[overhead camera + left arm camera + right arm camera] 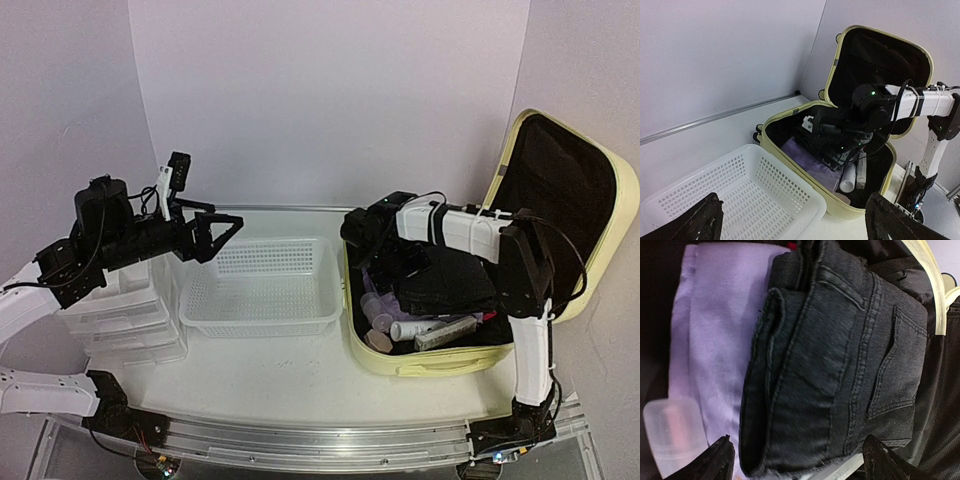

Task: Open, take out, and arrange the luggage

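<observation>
The pale yellow luggage (440,362) lies open at the right, with its black-lined lid leaning on the wall. Inside it are folded dark jeans (450,280), a lilac cloth (807,160) and a white tube (420,328). My right gripper (380,258) reaches down into the case. In the right wrist view the right gripper (800,457) is open, its fingers set wide on either side of the near edge of the jeans (830,355). My left gripper (222,238) hovers open over the left end of the basket, holding nothing. The left wrist view looks over to the luggage (817,186).
A white mesh basket (262,322) sits mid-table, just left of the case. White plastic drawers (130,310) stand under the left arm. A translucent container (672,430) lies beside the lilac cloth (710,325). Walls close in behind and at both sides.
</observation>
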You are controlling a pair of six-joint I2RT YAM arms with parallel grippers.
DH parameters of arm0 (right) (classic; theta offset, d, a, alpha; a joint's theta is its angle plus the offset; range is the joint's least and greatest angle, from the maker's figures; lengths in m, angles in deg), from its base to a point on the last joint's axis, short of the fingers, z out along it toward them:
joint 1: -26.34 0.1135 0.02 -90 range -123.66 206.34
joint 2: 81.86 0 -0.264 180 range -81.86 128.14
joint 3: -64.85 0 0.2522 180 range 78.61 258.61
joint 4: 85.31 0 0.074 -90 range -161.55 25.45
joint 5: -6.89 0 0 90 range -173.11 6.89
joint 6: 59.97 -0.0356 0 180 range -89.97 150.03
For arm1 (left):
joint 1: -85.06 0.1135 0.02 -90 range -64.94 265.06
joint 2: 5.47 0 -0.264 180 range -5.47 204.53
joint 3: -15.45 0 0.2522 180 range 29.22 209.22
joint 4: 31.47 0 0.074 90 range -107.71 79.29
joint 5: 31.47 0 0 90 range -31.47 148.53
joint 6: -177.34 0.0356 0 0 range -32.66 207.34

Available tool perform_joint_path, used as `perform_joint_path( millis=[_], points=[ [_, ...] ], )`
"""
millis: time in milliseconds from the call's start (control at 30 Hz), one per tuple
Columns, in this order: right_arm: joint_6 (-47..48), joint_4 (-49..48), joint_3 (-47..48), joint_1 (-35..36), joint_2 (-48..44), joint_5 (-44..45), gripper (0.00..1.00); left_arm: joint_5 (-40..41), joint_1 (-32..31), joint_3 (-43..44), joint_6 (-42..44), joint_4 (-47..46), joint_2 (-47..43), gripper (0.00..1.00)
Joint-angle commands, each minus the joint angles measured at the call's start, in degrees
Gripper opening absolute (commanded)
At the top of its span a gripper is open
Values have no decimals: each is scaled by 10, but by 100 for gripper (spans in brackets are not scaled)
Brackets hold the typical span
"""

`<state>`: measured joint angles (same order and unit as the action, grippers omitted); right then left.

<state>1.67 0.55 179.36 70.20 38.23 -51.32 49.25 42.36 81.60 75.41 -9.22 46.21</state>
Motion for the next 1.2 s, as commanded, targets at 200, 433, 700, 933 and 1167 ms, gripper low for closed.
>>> perform_joint_path(
  millis=[200,433,700,933,1167],
  points=[
    [-47,39,82,6,74,43,76,-23,1,-18,-23,-32,-9,99],
    [-66,41,86,5,90,66,64,-17,1,-21,-5,-32,-20,99],
    [-76,47,87,5,110,76,64,-16,1,-23,-3,-29,-22,100],
    [-81,49,81,4,112,97,60,-15,1,-22,-1,-23,-18,99],
    [-88,50,72,2,102,96,43,-8,0,-19,-2,-14,-14,99]
  ],
)
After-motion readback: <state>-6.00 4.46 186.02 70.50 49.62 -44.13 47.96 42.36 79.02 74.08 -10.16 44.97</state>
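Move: The folded jeans lie under the right hand, their middle about 3 cm ahead, 8 cm right and 5 cm below, the left edge almost beneath the fingers. The purple cloth sticks out about 4 cm left of this hand and 2 cm ahead, the clear cup some 6 cm left and 6 cm back, the white bottle around 10 cm back and 2 cm right, all slightly lower. From the left hand the jeans lie roughly 50 cm right, 14 cm ahead and 30 cm below. The jeans' folded left edge is taken between the right fingers: the hand sinks about 3.5 cm onto it in two short drops, easing 1.5 cm forward, while its fingertips tilt roughly 10 degrees farther to the right. The fingers close from nearly wide open to about half, one going down beside the edge next to the purple cloth, the other on top of the denim. ##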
